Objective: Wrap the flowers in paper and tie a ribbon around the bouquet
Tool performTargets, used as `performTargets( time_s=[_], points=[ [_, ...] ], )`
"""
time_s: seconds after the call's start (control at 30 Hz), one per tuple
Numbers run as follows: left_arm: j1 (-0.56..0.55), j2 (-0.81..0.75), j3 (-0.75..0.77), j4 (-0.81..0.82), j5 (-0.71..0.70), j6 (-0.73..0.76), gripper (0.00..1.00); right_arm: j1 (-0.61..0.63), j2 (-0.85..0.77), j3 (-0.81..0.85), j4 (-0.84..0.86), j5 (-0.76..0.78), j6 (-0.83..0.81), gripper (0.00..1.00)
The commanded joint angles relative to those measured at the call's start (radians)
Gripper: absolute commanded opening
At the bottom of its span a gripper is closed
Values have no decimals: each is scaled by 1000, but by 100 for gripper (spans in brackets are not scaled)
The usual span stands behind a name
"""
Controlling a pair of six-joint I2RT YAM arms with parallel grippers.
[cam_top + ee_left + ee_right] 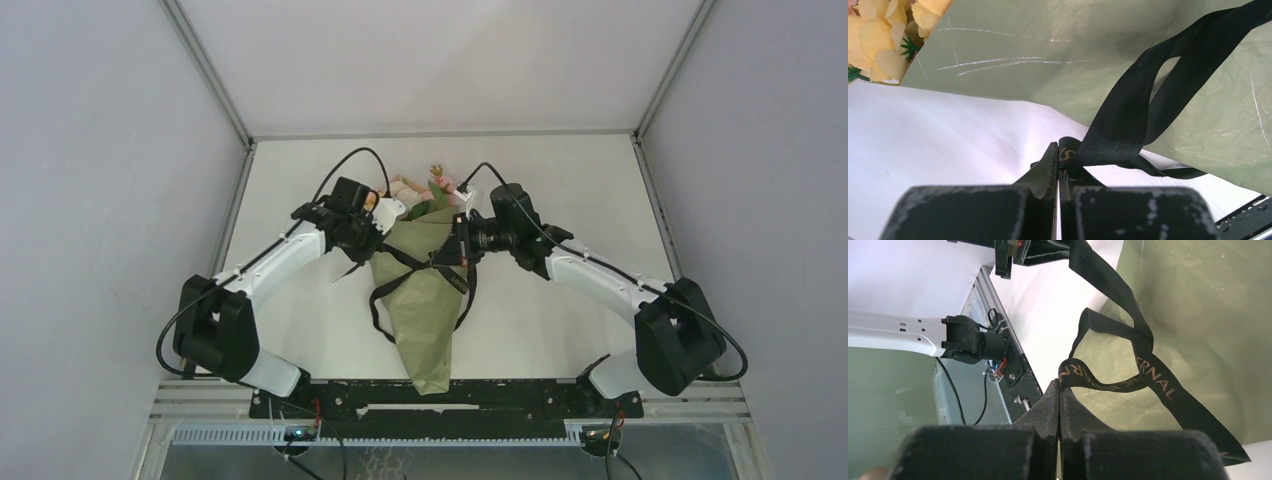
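Observation:
The bouquet lies mid-table as an olive green paper (425,310) cone, tip toward the near edge. The flowers (412,190), yellow, pink and white, stick out of its far end. A black ribbon (408,262) crosses the cone, and loose loops hang down both sides. My left gripper (372,238) is at the cone's left edge, shut on a ribbon end (1118,125) just off the paper (1048,50), with yellow blooms (873,35) beside it. At the cone's middle my right gripper (458,250) is shut on the lettered ribbon (1158,382), over the paper (1198,315).
The black base rail (430,398) runs along the near edge under the cone's tip. Grey walls close in the white table (560,180) on the left, right and far sides. In the right wrist view, the left arm (893,332) and the rail (1015,370) show.

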Motion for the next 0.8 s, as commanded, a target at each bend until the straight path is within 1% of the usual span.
performTargets(
  time_s=[0.0,0.4,0.5,0.6,0.63,0.67,0.7,0.73,0.77],
  points=[
    [-6,-43,52,-11,12,-2,0,0,24,72,51,-24,6,0],
    [-6,-53,52,-19,10,3,0,3,45,96,38,-24,3,0],
    [-6,-54,56,-22,9,0,0,5,59,95,51,-27,16,0],
    [-4,-55,58,-18,-11,6,0,-21,80,96,113,-17,54,0],
    [7,-58,55,-13,-46,13,0,-61,75,95,106,15,77,0],
    [32,-64,48,-9,-75,28,0,-141,59,84,87,45,105,0],
    [75,-74,22,3,-120,45,0,-250,32,45,100,63,187,0],
    [161,-89,-12,32,-167,58,0,-379,-8,-28,157,78,280,0],
    [236,-105,-49,60,-204,80,0,-576,-47,-110,192,99,362,0]
  ],
)
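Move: The ribbon crossing on the green-wrapped bouquet lies about 4 cm ahead of the right hand, 2 cm to its left and some 9 cm below it. From that hand, the flower heads are roughly 16 cm ahead and 2 cm left, and the loose ribbon tail lies about level, 5 cm to the right. From the left hand, which holds the ribbon's other side, the crossing is some 10 cm right, 1 cm back and 5 cm lower. The ribbon stays pinched in both shut grippers and is drawn out across the wrap. The right hand eases barely a centimetre forward and left, pauses, then sweeps forward towards the flower end and back to the right, about 5 cm in all, turning some 10 degrees clockwise at nearly constant height. The left hand holds almost still, then pulls about 2 cm left at the very end. ##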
